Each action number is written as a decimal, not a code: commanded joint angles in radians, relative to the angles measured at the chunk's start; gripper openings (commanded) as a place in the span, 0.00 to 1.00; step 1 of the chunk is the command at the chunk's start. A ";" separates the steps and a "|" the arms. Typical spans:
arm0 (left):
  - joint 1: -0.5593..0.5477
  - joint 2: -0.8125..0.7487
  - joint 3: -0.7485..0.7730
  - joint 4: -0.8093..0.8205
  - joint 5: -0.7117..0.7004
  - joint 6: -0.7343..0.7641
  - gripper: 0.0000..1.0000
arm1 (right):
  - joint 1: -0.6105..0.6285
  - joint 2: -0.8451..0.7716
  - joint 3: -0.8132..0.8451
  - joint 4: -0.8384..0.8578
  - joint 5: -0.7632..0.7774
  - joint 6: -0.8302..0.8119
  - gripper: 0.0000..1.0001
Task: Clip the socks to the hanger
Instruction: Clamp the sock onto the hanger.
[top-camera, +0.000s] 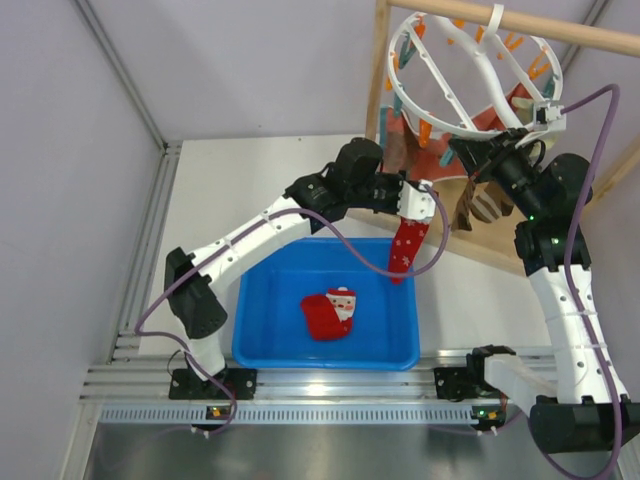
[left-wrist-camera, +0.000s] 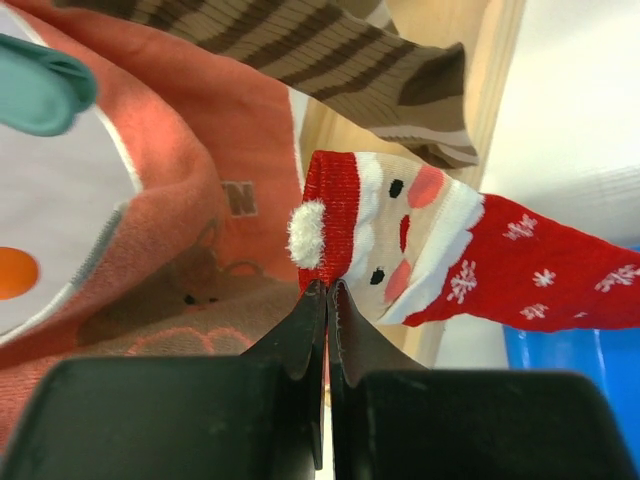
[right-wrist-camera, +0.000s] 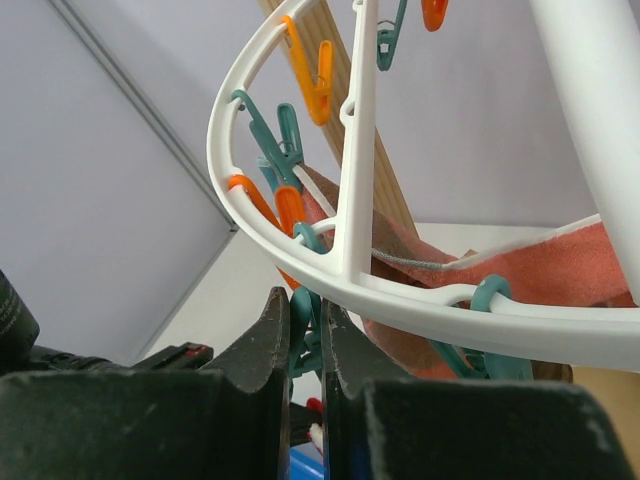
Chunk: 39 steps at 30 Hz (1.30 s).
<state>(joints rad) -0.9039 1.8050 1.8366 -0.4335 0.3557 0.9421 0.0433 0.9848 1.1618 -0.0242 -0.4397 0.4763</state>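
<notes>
My left gripper (left-wrist-camera: 327, 290) is shut on the cuff of a red Santa sock (left-wrist-camera: 440, 250), which hangs from it (top-camera: 405, 250) over the far edge of the bin, below the hanger. The hanger (top-camera: 396, 88) is a white spoked ring with orange and teal clothespins. My right gripper (right-wrist-camera: 303, 300) reaches up under the ring's rim (right-wrist-camera: 330, 270) and is shut on a teal clothespin (right-wrist-camera: 303, 328). A second Santa sock (top-camera: 330, 312) lies in the bin. A brown striped sock (left-wrist-camera: 330, 50) hangs nearby.
A blue bin (top-camera: 250, 300) sits in front of the arm bases. The hanger hangs from a wooden frame (top-camera: 378, 70) at the back right. A salmon-pink cloth (left-wrist-camera: 200, 200) hangs on the hanger just beside the left gripper.
</notes>
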 joint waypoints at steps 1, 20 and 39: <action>0.013 -0.015 0.066 0.143 0.066 -0.002 0.00 | -0.003 -0.003 0.038 0.055 -0.037 -0.007 0.00; 0.028 0.013 0.098 0.239 0.100 -0.037 0.00 | -0.003 -0.009 0.018 0.037 -0.048 -0.033 0.00; 0.036 0.020 0.121 0.262 0.094 -0.025 0.00 | -0.002 -0.003 0.021 0.027 -0.059 -0.061 0.00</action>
<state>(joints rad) -0.8738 1.8126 1.8988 -0.2455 0.4305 0.9165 0.0429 0.9844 1.1595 -0.0242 -0.4549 0.4446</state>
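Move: The teal clip, pinched by the right hand and hanging about 1 cm below its hand point, is some 8 cm above the left hand, about 4 cm to its right and 1 cm farther out. An orange clip hangs on the ring at the same height, about 5 cm ahead of the left hand and level with it sideways. The brown striped sock hangs about 8 cm to the left hand's right, 1 cm ahead and level in height. Left hand raises the pinched Santa sock about 7 cm to the teal clip, fingers tilting up some 10 degrees. ##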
